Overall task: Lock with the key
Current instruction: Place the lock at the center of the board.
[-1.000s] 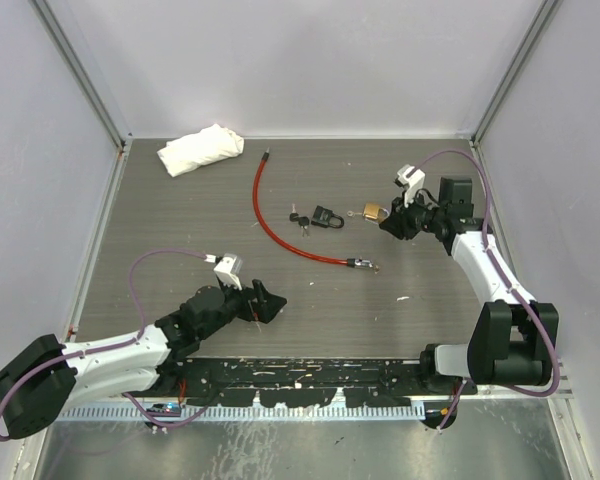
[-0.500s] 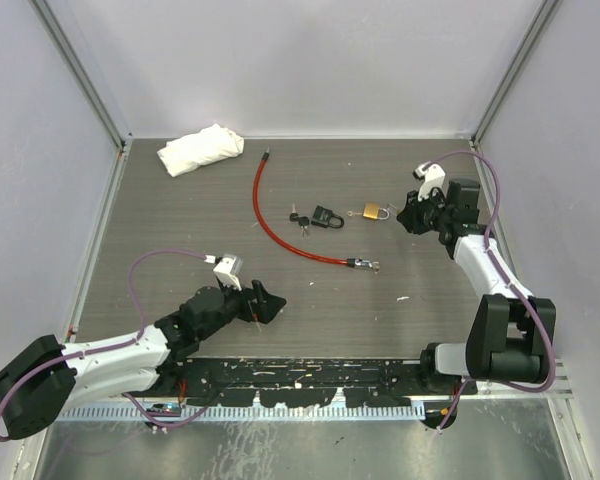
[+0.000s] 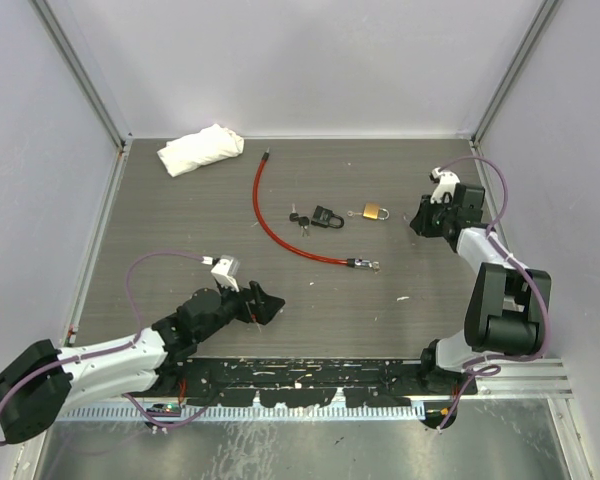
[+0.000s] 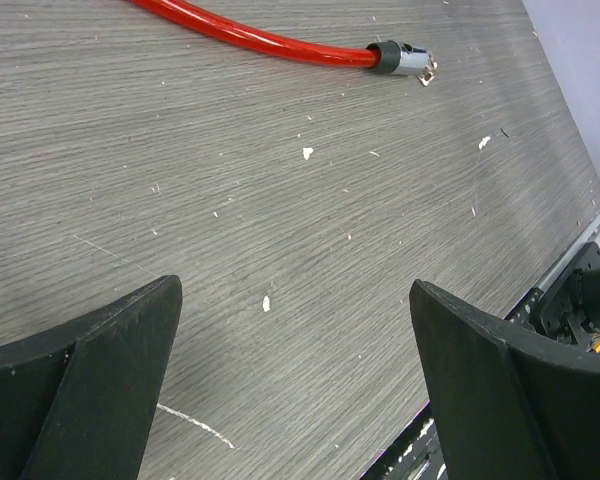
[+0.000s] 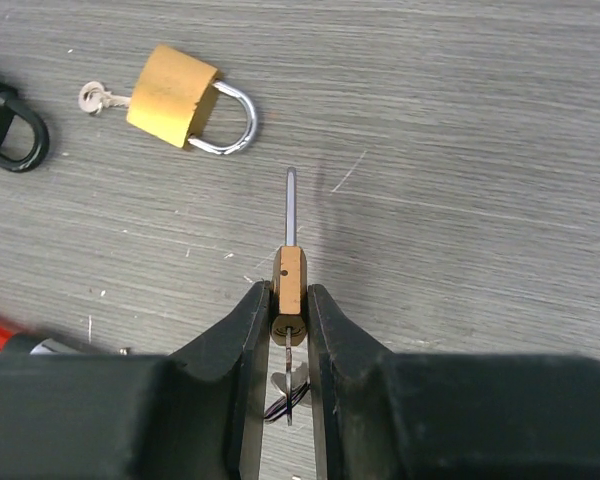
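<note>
A small brass padlock is pinched edge-on between the fingers of my right gripper, which is shut on it. Its shackle points forward and a key sits in its keyhole toward the wrist. A second brass padlock with a key in it lies flat on the table, ahead and to the left; in the top view this padlock is left of the right gripper. My left gripper rests low near the front, open and empty.
A black padlock with keys lies left of the brass one. A red cable curves across the middle, its metal end ahead of the left gripper. A white cloth lies at the back left. Walls enclose the table.
The right gripper has drawn back to the right, away from the brass padlock on the table, still shut on its own padlock. The left arm has not moved.
</note>
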### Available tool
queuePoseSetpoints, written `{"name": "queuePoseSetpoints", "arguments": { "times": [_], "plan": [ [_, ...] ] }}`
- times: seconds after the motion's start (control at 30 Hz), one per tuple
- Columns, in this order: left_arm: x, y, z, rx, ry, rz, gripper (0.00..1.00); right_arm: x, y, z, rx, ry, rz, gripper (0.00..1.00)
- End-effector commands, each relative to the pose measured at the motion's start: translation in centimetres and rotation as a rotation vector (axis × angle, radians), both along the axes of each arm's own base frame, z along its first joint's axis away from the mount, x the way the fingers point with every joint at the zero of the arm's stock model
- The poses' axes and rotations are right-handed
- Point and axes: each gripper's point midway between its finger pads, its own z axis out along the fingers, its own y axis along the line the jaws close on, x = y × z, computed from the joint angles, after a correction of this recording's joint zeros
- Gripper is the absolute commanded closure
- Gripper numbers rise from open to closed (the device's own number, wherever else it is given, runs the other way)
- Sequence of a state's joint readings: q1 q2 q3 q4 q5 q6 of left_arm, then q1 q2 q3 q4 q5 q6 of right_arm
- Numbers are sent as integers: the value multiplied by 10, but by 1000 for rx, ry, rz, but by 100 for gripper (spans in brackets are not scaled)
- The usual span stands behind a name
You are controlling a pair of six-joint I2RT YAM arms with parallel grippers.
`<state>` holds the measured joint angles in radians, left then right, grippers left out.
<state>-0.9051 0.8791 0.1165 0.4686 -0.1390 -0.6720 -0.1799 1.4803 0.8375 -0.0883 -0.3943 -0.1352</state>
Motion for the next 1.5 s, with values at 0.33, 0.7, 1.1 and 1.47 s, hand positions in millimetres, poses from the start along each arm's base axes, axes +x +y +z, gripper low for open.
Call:
{"name": "queuePoseSetpoints", "arguments": {
  "times": [0.33,0.7,1.1,1.47],
  "plan": [
    [4,-2,19,-58,-49,14,2,26,-23,13,61,-64,-108,76],
    [4,-3,19,-57,-48,11,2,25,-25,26,60,-101,-92,44],
    [2,0,16,-51,-41,13,2,2,23,79,129,-281,205,44],
    [3,-3,15,-49,-36,6,2,-57,91,92,249,-345,727,48]
  ]
}}
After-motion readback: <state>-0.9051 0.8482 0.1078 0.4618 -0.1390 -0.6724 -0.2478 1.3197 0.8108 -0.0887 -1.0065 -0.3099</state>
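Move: The lock with its key is already pinched in my right fingers. The bare patch of board I'm taking it to is about 2 cm to the right and some 3 cm below. From my right hand, the other brass padlock lies roughly 5 cm ahead and 10 cm left, and the hose's metal end about 8 cm back and 12 cm left, both about 4 cm below. From my left hand, that bare patch is around 18 cm ahead and 34 cm right. I ease my right hand about 2 cm to the right and slightly down, then spread its fingers and let go of the lock on the board. Empty, I lift nearly 10 cm and swing left some 8 cm and a little back, away from the lock, tipping the fingers up and turning the hand counter-clockwise about 35 degrees. ##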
